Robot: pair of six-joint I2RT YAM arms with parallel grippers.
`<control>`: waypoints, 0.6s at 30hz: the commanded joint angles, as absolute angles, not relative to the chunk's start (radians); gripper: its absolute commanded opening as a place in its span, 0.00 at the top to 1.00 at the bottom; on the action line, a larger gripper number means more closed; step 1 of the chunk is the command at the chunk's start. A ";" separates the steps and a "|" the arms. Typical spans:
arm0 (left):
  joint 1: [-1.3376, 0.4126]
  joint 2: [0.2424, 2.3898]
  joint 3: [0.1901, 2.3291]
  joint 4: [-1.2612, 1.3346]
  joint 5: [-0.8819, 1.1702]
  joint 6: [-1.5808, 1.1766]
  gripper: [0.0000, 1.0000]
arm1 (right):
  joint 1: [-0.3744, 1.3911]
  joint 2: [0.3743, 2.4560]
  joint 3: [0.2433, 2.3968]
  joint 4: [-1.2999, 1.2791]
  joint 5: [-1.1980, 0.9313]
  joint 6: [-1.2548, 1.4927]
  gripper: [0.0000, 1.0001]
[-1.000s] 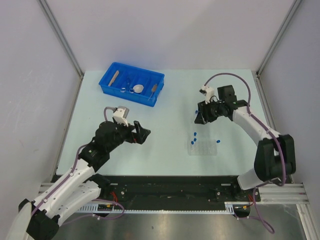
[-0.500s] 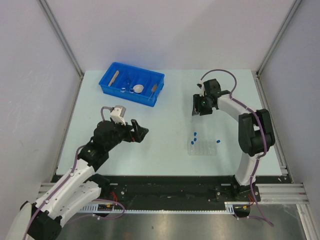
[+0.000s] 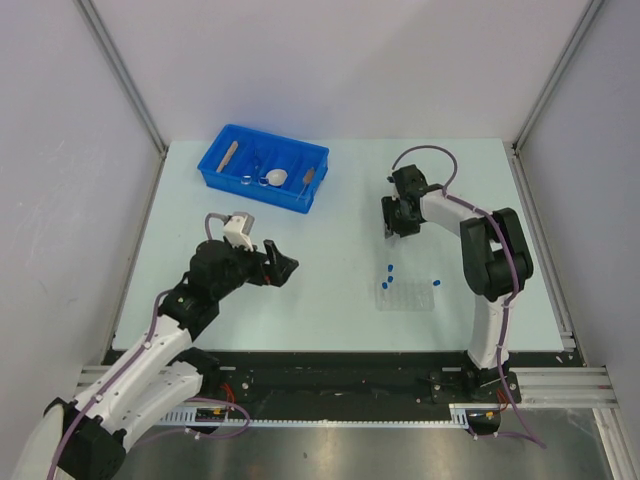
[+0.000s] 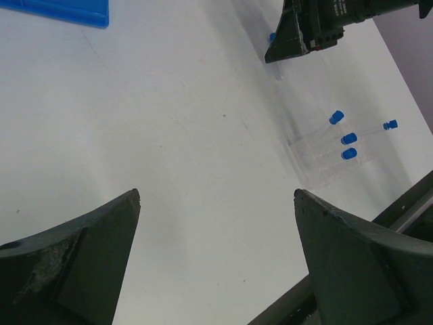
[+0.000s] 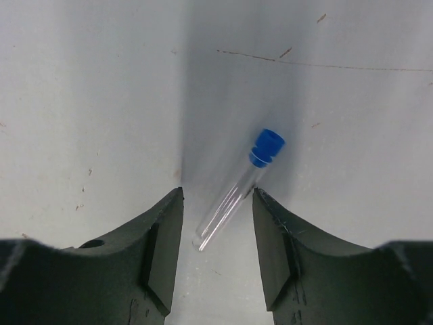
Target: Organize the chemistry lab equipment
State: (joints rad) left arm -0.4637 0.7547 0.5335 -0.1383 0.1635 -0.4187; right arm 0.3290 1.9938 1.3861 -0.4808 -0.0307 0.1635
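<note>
A clear blue-capped tube lies flat on the table, its bottom end between the fingers of my right gripper. That gripper is open and neither pad touches the tube. From above, the right gripper points down at the table, beyond the clear tube rack. Blue-capped tubes stand in or by the rack, and one lies at its right end. My left gripper hovers open and empty over the table's left middle. The wooden stick, tongs, white dish and brown-handled tool lie in the bin.
The blue compartmented bin sits at the back left of the table. In the left wrist view, the rack and the right gripper lie ahead to the right. Grey walls close in the table on three sides.
The right arm has folded in and its gripper has shifted slightly left and toward the back, over the lone tube. The left arm has barely moved.
</note>
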 commanded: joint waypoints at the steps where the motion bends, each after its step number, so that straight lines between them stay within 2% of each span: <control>1: -0.457 0.759 0.511 -0.075 0.224 -0.448 0.00 | 0.339 2.016 1.433 -0.469 0.027 0.153 0.51; 4: -0.456 0.765 0.499 -0.045 0.258 -0.475 0.00 | 0.336 2.023 1.431 -0.479 0.032 0.150 0.55; 10: -0.456 0.787 0.448 0.093 0.372 -0.574 0.00 | 0.318 2.013 1.421 -0.488 -0.020 0.123 0.72; 18: -0.456 0.931 0.364 0.461 0.534 -0.811 0.00 | 0.256 1.930 1.410 -0.456 -0.256 0.136 0.83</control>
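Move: The blue-capped tube lies practically between the right hand's open fingers, its middle about 1 cm below the hand point, its cap slanting out ahead and to the right. The clear rack sits about 15 cm back and 4 cm to the right of that hand; the nearest blue cap there is some 8 cm straight back. From the left hand the tube is roughly 14 cm ahead, 24 cm to the right and 17 cm lower. Staying almost in place low over the table, the right hand draws its half-open fingers together on the tube's clear body below the cap, pinching it from both sides. Meanwhile the left hand, empty and wide open, swings about 5 cm to the right, easing slightly back and down, and rolls some 20 degrees so its left side drops. ##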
